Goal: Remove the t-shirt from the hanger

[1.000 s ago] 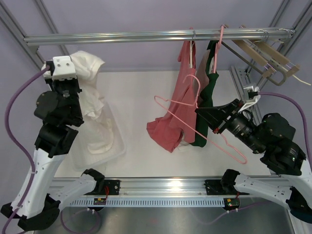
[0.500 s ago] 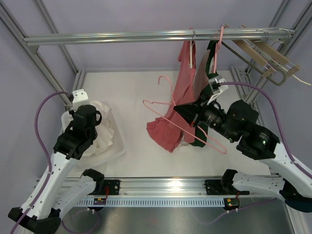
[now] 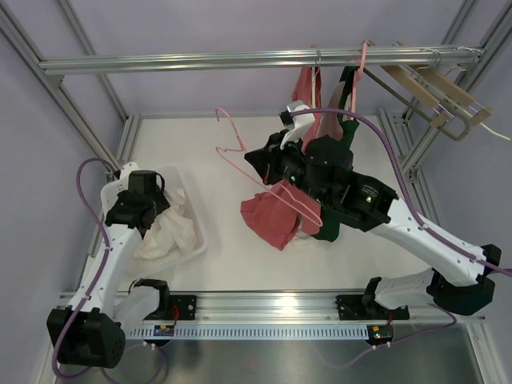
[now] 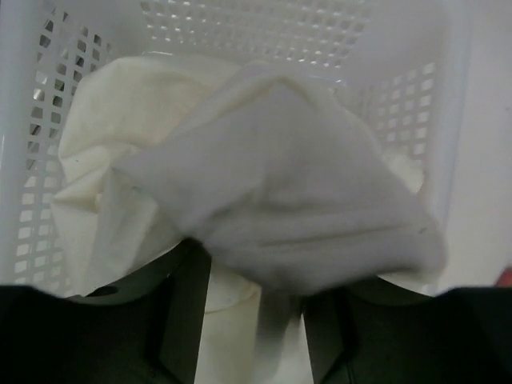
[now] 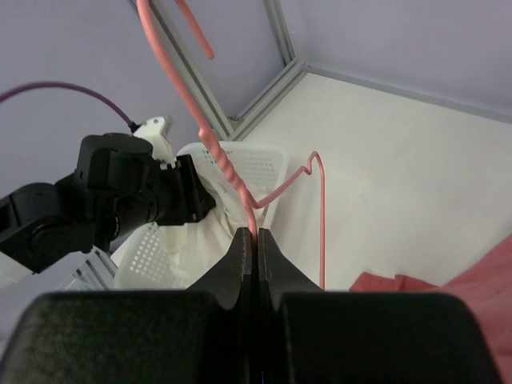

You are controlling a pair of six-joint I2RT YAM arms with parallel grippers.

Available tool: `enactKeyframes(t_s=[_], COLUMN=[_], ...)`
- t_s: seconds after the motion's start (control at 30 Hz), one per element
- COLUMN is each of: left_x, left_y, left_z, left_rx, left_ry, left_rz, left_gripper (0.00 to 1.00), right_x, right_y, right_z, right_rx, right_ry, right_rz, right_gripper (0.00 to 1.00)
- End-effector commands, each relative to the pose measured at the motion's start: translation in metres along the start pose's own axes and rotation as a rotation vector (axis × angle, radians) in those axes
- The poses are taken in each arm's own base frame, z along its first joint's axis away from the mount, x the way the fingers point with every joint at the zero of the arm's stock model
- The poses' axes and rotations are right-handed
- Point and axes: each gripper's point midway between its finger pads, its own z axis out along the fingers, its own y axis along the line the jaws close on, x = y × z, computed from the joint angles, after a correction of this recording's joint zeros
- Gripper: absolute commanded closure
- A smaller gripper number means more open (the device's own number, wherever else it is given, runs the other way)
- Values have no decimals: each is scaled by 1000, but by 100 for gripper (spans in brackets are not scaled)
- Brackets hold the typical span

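Observation:
The white t-shirt [image 3: 168,228] lies bunched in the white perforated basket [image 3: 198,232], off the hanger. In the left wrist view the t-shirt [image 4: 272,184] fills the basket [image 4: 240,24]. My left gripper [image 3: 150,214] points down into the basket. Its jaws stand apart, and cloth drapes over and between them in its wrist view [image 4: 256,320]. My right gripper [image 3: 251,157] is shut on the neck of the bare pink wire hanger [image 3: 232,136] and holds it up over the middle of the table. In the right wrist view the gripper [image 5: 254,236] pinches the hanger [image 5: 222,172] just below the twisted neck.
A red shirt [image 3: 276,216] and a dark green shirt [image 3: 328,228] hang from the top rail [image 3: 200,62], their hems on the table. Another pink hanger [image 3: 362,60] and wooden hangers [image 3: 440,88] hang at the rail's right end. Frame posts stand at both sides.
My left arm has come down from high up and lowered the white t-shirt into the basket. My right gripper has carried the pink hanger left and toward the back.

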Motion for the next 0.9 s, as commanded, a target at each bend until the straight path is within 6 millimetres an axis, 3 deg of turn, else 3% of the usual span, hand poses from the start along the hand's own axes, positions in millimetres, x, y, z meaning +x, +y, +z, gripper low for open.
enactKeyframes(t_s=[0.0,0.07,0.1,0.23,0.3,0.4,0.47,0.7,0.87], left_x=[5,-5,-9,-25,-34,-51,-55,-42,-31], left_y=[-12,-11,-10,-18,-26,-30,-27,-24,-48], left_z=[6,-4,-8,-35,-63,-107,-122,-162,-216], left_rx=[99,121,127,245,357,497,529,639,912], left_ry=[33,-18,-38,-85,-143,-257,-307,-355,-371], left_rz=[-133,-156,-167,-221,-235,-222,-207,-101,47], left_gripper=[28,6,1,1,1,1,1,1,1], right_x=[-24,-21,-22,-40,-39,-60,-65,-86,-96], right_y=[10,11,10,11,10,16,16,7,-2], right_z=[16,25,30,57,72,86,93,130,152], right_rx=[0,11,23,64,78,71,73,116,134], right_ry=[-70,-61,-65,-107,-108,-163,-175,-217,-249], right_rz=[-14,-19,-22,-15,-15,2,3,15,41], right_gripper=[100,100,100,100,100,100,100,100,100])
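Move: The left hand is over the white box, whose middle lies about 8 cm below and 2 cm back; the t-shirt heaped in it is some 3 cm back, 2 cm right and 8 cm down. From the right hand, which still holds the pink hanger, the empty rail stretch is about 18 cm ahead, 12 left and 10 up; the red shirt's middle is 7 ahead, 9 right, 20 down, the box 8 back, 28 left, 37 down. Left opens, freeing the t-shirt, then rises 14 cm and backs off; right carries hanger forward-left towards the rail. ##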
